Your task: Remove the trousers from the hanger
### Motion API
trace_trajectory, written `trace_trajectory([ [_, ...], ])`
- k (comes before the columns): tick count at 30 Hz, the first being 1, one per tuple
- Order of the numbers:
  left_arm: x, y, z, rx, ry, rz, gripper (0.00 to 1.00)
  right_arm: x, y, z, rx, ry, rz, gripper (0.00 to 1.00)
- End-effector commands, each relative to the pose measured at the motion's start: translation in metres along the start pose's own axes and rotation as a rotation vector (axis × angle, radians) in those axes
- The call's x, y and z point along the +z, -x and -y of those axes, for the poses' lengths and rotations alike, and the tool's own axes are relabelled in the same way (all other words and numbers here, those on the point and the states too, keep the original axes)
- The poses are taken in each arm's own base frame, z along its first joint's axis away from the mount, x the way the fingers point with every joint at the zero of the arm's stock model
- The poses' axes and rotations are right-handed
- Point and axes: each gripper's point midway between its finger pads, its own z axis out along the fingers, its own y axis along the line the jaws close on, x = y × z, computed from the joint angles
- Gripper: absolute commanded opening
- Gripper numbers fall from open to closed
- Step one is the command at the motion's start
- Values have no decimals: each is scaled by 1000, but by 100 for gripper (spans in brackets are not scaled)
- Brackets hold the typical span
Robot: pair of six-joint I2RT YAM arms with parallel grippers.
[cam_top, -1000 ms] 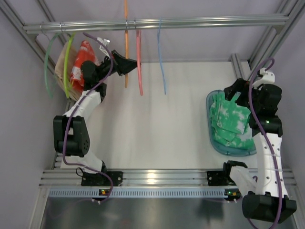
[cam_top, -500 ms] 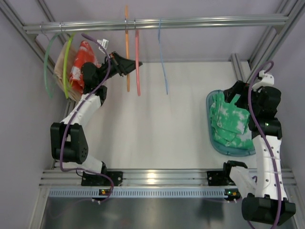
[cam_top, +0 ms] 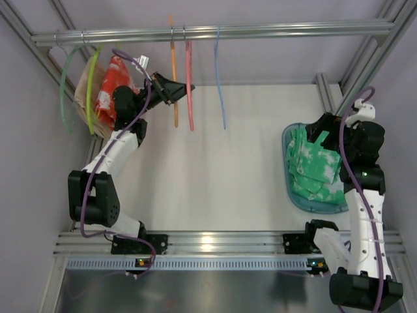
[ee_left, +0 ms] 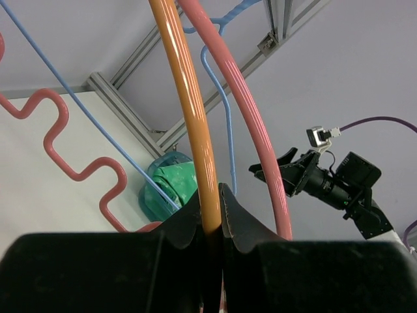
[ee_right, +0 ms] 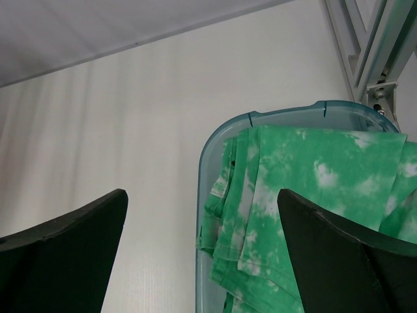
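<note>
The green trousers (cam_top: 314, 165) with white print lie in a blue tray (cam_top: 287, 163) at the right, off any hanger; they also show in the right wrist view (ee_right: 313, 215). The thin orange hanger (cam_top: 174, 85) is bare, its top still raised past the rail. My left gripper (cam_top: 173, 91) is shut on the orange hanger (ee_left: 193, 111), its jaws pinching the bar. My right gripper (cam_top: 324, 135) is open and empty just above the tray's far end, its fingers (ee_right: 65, 254) spread wide over the trousers.
A pink-red hanger (cam_top: 189, 85) and a blue hanger (cam_top: 220, 85) hang right of the orange one. Green hangers (cam_top: 78, 85), a red garment (cam_top: 111, 85) and a beige garment (cam_top: 85, 91) hang at the left. Metal frame posts (cam_top: 326, 85) stand at the back right.
My left gripper has moved slightly right and lowered the orange hanger; the hangers swing a little. My right arm has drawn back slightly from the tray.
</note>
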Motion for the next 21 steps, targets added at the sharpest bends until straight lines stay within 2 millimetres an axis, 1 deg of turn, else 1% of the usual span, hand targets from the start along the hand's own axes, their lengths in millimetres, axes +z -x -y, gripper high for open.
trace_trajectory([
  [1, 2, 17, 3, -2, 43, 50, 0, -3, 6, -2, 5, 13, 32, 99],
  [3, 4, 17, -4, -42, 74, 41, 0, -3, 6, -3, 5, 16, 33, 99],
  [5, 7, 21, -3, -67, 77, 47, 0, -3, 6, -3, 6, 15, 33, 99],
  [6, 8, 23, -5, -109, 87, 56, 0, -3, 7, -3, 5, 15, 34, 99],
  [11, 9, 32, 5, -201, 86, 97, 0, -5, 5, -3, 7, 17, 34, 99],
  [14, 8, 36, 20, -200, 67, 109, 18, -4, 4, -4, 11, 18, 35, 99],
  [15, 8, 36, 23, -184, 64, 115, 28, -5, 3, -4, 14, 19, 35, 99],
  [16, 7, 38, 26, -170, 63, 124, 32, -4, 2, -4, 16, 20, 33, 99],
  [17, 6, 38, 34, -151, 52, 127, 35, -4, 2, -4, 14, 21, 33, 100],
  [18, 5, 38, 36, -128, 51, 128, 43, -4, 2, -4, 18, 22, 34, 99],
  [20, 3, 39, 42, -110, 52, 131, 49, -4, 3, -5, 18, 25, 35, 99],
  [21, 2, 39, 42, -82, 64, 130, 51, -5, 3, -5, 17, 27, 37, 99],
])
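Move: Still pinching the near arm of the orange hanger, the left hand has the hanger's place on the rail about 12 cm ahead, some 2 cm left and 15 cm higher. The pink hanger's middle is roughly 12 cm ahead, 4 cm right and 3 cm up; the blue hanger lies about 10 cm right of the pink one, level with it. From the idle right hand that rail spot is about 23 cm ahead, 40 cm left and 25 cm up. Easing the near arm of the orange hanger down a touch, the left hand rolls about 10 degrees so that its forward side tips down and the hanger levels under the rail. Then the hand rises about 1.5 cm, ending slightly forward, while its fingers open to roughly half and let go of the hanger arm, staying around it. ##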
